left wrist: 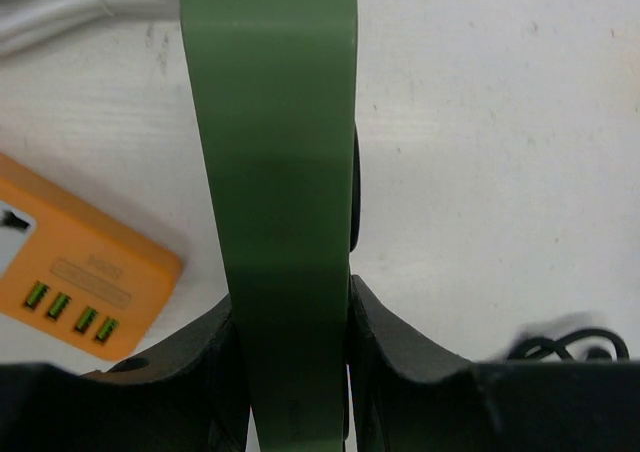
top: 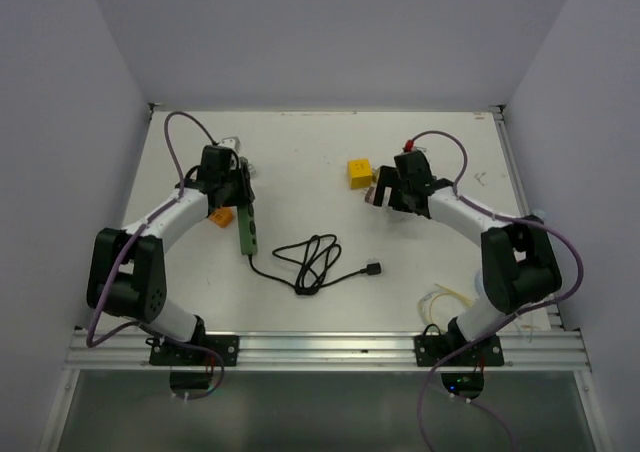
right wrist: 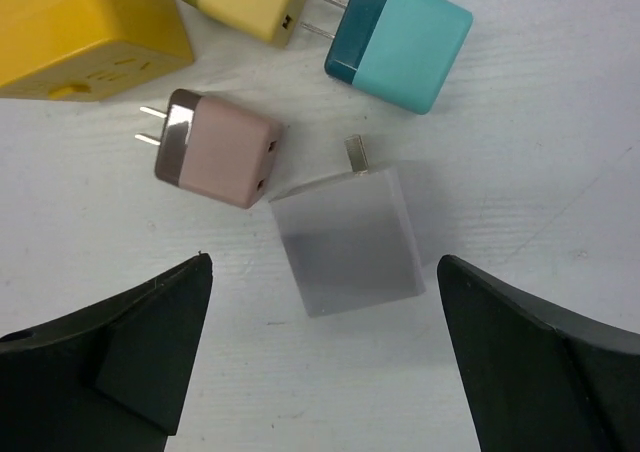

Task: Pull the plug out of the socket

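The socket is a long green power strip (top: pixel 246 224) (left wrist: pixel 275 172) held up off the white table. My left gripper (top: pixel 240 187) (left wrist: pixel 292 310) is shut on it, one black finger pressed against each long side. A pale grey plug (right wrist: pixel 345 237) lies loose on the table with its prongs pointing away from the camera. My right gripper (top: pixel 380 194) (right wrist: pixel 325 264) hangs just above it, open wide, with both fingertips clear of the plug. In the top view this plug is hidden under the right gripper.
Around the grey plug lie a pink plug (right wrist: pixel 215 150), a teal plug (right wrist: pixel 400 37), a beige plug (right wrist: pixel 250 2) and a yellow cube (top: pixel 359 172) (right wrist: pixel 80 17). An orange strip (top: pixel 222 216) (left wrist: pixel 80 272) sits left of the green one. A black cable (top: pixel 312 262) coils at mid-table.
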Controlling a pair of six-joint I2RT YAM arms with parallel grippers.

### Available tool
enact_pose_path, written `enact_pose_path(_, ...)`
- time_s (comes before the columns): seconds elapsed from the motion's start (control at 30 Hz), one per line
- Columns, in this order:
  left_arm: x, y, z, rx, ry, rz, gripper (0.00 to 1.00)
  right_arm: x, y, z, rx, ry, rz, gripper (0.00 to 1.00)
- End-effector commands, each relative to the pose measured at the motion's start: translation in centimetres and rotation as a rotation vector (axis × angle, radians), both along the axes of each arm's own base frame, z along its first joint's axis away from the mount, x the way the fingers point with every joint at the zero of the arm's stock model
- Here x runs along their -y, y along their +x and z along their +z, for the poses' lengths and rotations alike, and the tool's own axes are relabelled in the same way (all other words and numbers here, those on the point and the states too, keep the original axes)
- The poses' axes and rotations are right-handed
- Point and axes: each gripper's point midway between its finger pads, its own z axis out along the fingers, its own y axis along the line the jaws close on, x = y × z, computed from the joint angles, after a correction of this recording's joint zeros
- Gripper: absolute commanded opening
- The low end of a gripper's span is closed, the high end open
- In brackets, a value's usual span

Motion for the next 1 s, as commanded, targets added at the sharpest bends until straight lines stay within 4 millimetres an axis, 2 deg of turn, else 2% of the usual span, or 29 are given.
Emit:
enact_pose_path(0.0, -1.4, 6.8, 5.7, 0.184, -0.052, 0.047, 0.0, -0.7, -0.1, 4.6, 0.103, 0.077, 0.021, 0.99)
enact_pose_path(0.03, -1.9, 7.8, 4.6, 0.158, -0.053, 0.062, 0.0, -0.8, -0.5, 5.8, 0.129, 0.093, 0.033, 0.99)
enact_pose_path(0.07, -2.8, 8.8, 4.6, 0.155, -0.072, 0.095, 0.0, -0.7, -1.0, 6.1, 0.13, 0.096, 0.039, 0.99)
enact_pose_path(0.1, -3.1, 10.5, 6.0, 0.194, -0.091, 0.112, 0.0, -0.8, -1.3, 6.6, 0.138, 0.104, 0.049, 0.99)
enact_pose_path(0.13, -3.4, 11.5, 4.9, 0.175, -0.106, 0.121, 0.0, -0.9, -1.8, 6.7, 0.138, 0.115, 0.064, 0.99)
enact_pose_path(0.17, -4.1, 12.6, 5.0, 0.182, -0.129, 0.131, 0.0, -1.1, -2.2, 7.8, 0.161, 0.132, 0.073, 0.99)
enact_pose_path(0.2, -4.2, 14.5, 6.7, 0.225, -0.153, 0.142, 0.0, -1.1, -2.4, 8.1, 0.168, 0.141, 0.078, 0.99)
enact_pose_path(0.23, -4.4, 15.5, 5.3, 0.197, -0.162, 0.147, 0.0, -1.0, -2.9, 8.0, 0.163, 0.142, 0.08, 0.99)
enact_pose_path(0.27, -4.6, 16.6, 5.4, 0.196, -0.19, 0.153, 0.0, -1.2, -3.2, 8.9, 0.185, 0.166, 0.093, 0.99)
enact_pose_path(0.3, -4.7, 18.5, 5.7, 0.207, -0.203, 0.156, 0.0, -1.3, -3.5, 9.2, 0.192, 0.175, 0.1, 0.99)
enact_pose_path(0.33, -4.7, 19.5, 6.1, 0.22, -0.22, 0.157, 0.0, -1.3, -3.9, 9.2, 0.192, 0.179, 0.102, 0.99)
enact_pose_path(0.37, -4.4, 21.1, 8.2, 0.264, -0.255, 0.151, 0.0, -1.4, -4.0, 10.0, 0.215, 0.197, 0.105, 0.99)
enact_pose_path(0.4, -5.1, 22.0, 7.6, 0.256, -0.27, 0.167, 0.0, -1.5, -4.3, 10.4, 0.225, 0.207, 0.114, 0.99)
enact_pose_path(0.47, -7.1, 23.4, 9.1, 0.299, -0.298, 0.205, 0.0, -1.5, -4.6, 10.6, 0.236, 0.216, 0.12, 0.99)
enact_pose_path(0.53, -8.3, 25.2, 11.7, 0.361, -0.337, 0.234, 0.0, -1.6, -5.0, 11.1, 0.248, 0.227, 0.129, 0.99)
enact_pose_path(0.57, -9.8, 26.0, 14.2, 0.412, -0.361, 0.257, 0.0, -1.6, -5.1, 11.2, 0.251, 0.228, 0.134, 0.99)
enact_pose_path(0.67, -13.1, 26.6, 17.5, 0.496, -0.365, 0.314, 0.0, -1.3, -5.5, 11.3, 0.258, 0.225, 0.131, 0.99)
enact_pose_path(0.7, -13.6, 26.7, 18.9, 0.526, -0.365, 0.316, 0.0, -1.3, -5.5, 11.1, 0.256, 0.222, 0.13, 0.99)
enact_pose_path(0.73, -14.0, 26.6, 19.5, 0.538, -0.365, 0.317, 0.0, -1.2, -5.7, 11.0, 0.254, 0.22, 0.127, 0.99)
enact_pose_path(0.8, -13.4, 26.0, 19.3, 0.525, -0.385, 0.282, 0.0, -1.1, -5.8, 10.8, 0.253, 0.22, 0.123, 0.99)
enact_pose_path(0.87, -11.3, 25.1, 18.8, 0.501, -0.453, 0.192, 0.0, -1.3, -5.9, 10.5, 0.247, 0.226, 0.127, 0.99)
enact_pose_path(0.9, -10.6, 24.3, 17.4, 0.476, -0.484, 0.179, 0.0, -1.3, -5.9, 10.4, 0.244, 0.233, 0.125, 0.99)
enact_pose_path(0.93, -10.0, 24.0, 17.2, 0.486, -0.499, 0.148, 0.0, -1.4, -5.9, 10.3, 0.242, 0.237, 0.129, 0.98)
enact_pose_path(0.97, -8.7, 23.0, 15.2, 0.442, -0.513, 0.105, 0.0, -1.6, -5.9, 10.1, 0.235, 0.243, 0.132, 0.98)
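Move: My left hand already grips the green socket strip. It is heading for the far-left of the table, roughly 27 cm ahead and 14 cm left. The white cable lies about 16 cm ahead and 8 left, the orange strip 7 ahead and 12 left, both some 8 cm below. My right hand hangs over the just-freed white plug, 1 cm ahead, 1 right and 3 below. The pink plug lies 6 ahead and 5 left, the teal one 10 ahead and 3 right. With my left hand I keep the green strip pinched and sweep it quickly forward about 25 cm over the white cable, also going left and, mostly late on, up some 13 cm each. I tilt the fingertips up and turn counter-clockwise. My right hand, fingers still wide, rises about 10 cm off the white plug and draws back 6. ##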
